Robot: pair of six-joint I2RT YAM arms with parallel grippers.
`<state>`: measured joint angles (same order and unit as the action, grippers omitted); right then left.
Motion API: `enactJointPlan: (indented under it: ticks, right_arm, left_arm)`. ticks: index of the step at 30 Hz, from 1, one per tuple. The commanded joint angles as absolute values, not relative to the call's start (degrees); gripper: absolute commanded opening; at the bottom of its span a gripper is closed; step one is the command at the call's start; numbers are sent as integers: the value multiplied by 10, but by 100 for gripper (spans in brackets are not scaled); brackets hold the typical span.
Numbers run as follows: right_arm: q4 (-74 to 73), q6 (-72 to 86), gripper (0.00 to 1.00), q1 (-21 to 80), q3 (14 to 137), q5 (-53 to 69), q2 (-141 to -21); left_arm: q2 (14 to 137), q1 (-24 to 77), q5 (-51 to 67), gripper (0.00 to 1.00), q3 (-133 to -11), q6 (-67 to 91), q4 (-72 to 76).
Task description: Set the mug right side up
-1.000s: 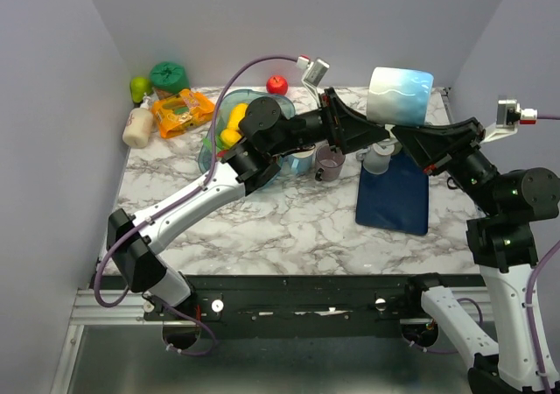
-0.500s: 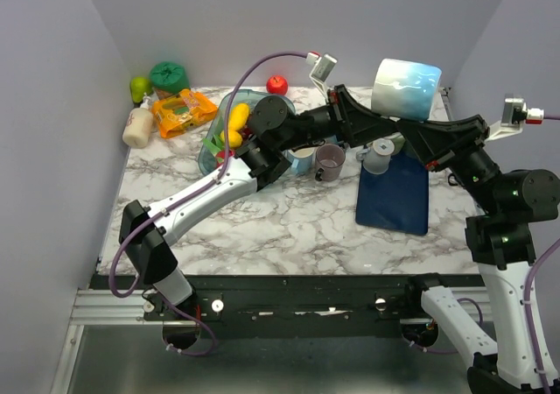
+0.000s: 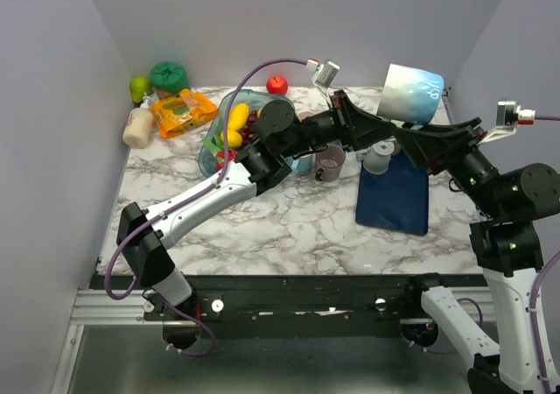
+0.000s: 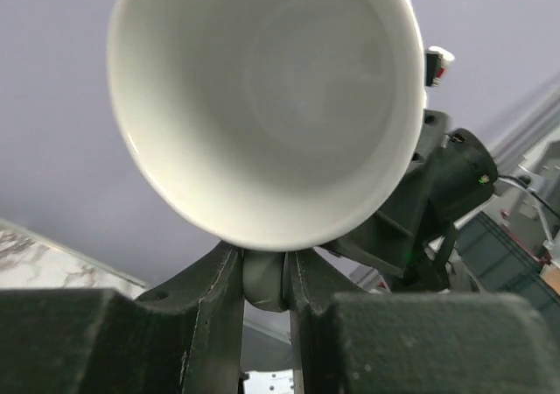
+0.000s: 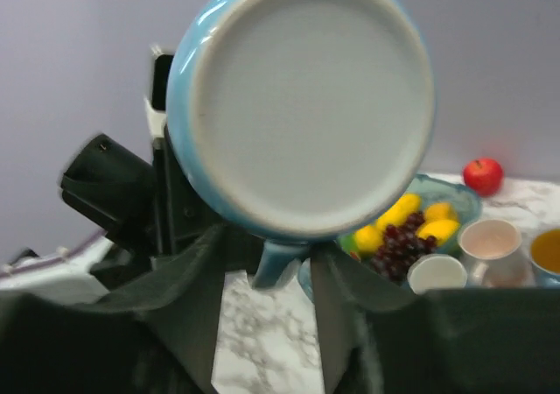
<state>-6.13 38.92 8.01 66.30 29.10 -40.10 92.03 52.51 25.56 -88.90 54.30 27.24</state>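
The mug (image 3: pixel 410 94), light blue outside and white inside, hangs in the air above the back right of the table, tipped on its side. In the left wrist view its white mouth (image 4: pixel 262 105) faces the camera. My left gripper (image 4: pixel 265 270) is shut on the mug's handle (image 4: pixel 265 282). From the right wrist I see the mug's flat base (image 5: pixel 306 96). My right gripper (image 5: pixel 276 267) stands open around the same handle (image 5: pixel 280 263), with a gap on each side. From above, both grippers meet just under the mug, left gripper (image 3: pixel 390 130) and right gripper (image 3: pixel 409 135).
A blue cloth (image 3: pixel 394 197) lies below the mug, with a grey cup (image 3: pixel 379 158) at its far end and a mauve cup (image 3: pixel 330 160) beside it. A fruit bowl (image 3: pixel 229 123), an apple (image 3: pixel 277 85), an orange packet (image 3: pixel 182 111) and a bottle (image 3: pixel 138 127) sit at the back left.
My left gripper has closed on the handle and my right gripper has opened off it. The mug has moved slightly to the right.
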Motion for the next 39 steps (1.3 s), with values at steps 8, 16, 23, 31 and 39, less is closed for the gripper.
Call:
enactJointPlan:
  ticks: [8, 16, 23, 31, 39]
  right_arm:
    - [-229, 310, 84, 86, 700, 159, -388]
    - [-301, 298, 85, 86, 686, 69, -389]
    - [-308, 299, 85, 86, 673, 52, -414]
    - [-306, 308, 85, 87, 658, 37, -453]
    - [-305, 308, 87, 86, 645, 34, -488]
  left_arm:
    - [818, 527, 58, 0, -896, 319, 38]
    - [745, 527, -102, 0, -833, 212, -152]
    - [687, 528, -209, 0, -744, 205, -233]
    - [653, 529, -245, 0, -614, 222, -248]
    - [650, 530, -196, 0, -521, 203, -140]
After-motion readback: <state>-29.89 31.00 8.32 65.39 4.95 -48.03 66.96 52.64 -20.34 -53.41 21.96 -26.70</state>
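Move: The mug hangs by its handle between both hands, mouth towards the left hand. From the left hand, its clear table spot lies about 8 cm ahead, 20 left and 36 down; the light-blue mug stands about 16 ahead, 15 left, the purple-grey mug 14 ahead, 6 left, the fruit basket 23 ahead, 31 left. From the right hand, the green mug is about 24 ahead, 10 right, the upturned grey mug 16 ahead, 5 right, all about 36 down. The mug, still pinched by its handle in the left fingers, is swung a little forward, then carried about 32 cm down and 22 left towards the clear table before the basket, rolling some 80 degrees mouth-up. The right fingers open wide and let go; that hand sinks 14 cm, drawing right, then forward towards the green mug, tipping down about 30 degrees and turning clockwise. ##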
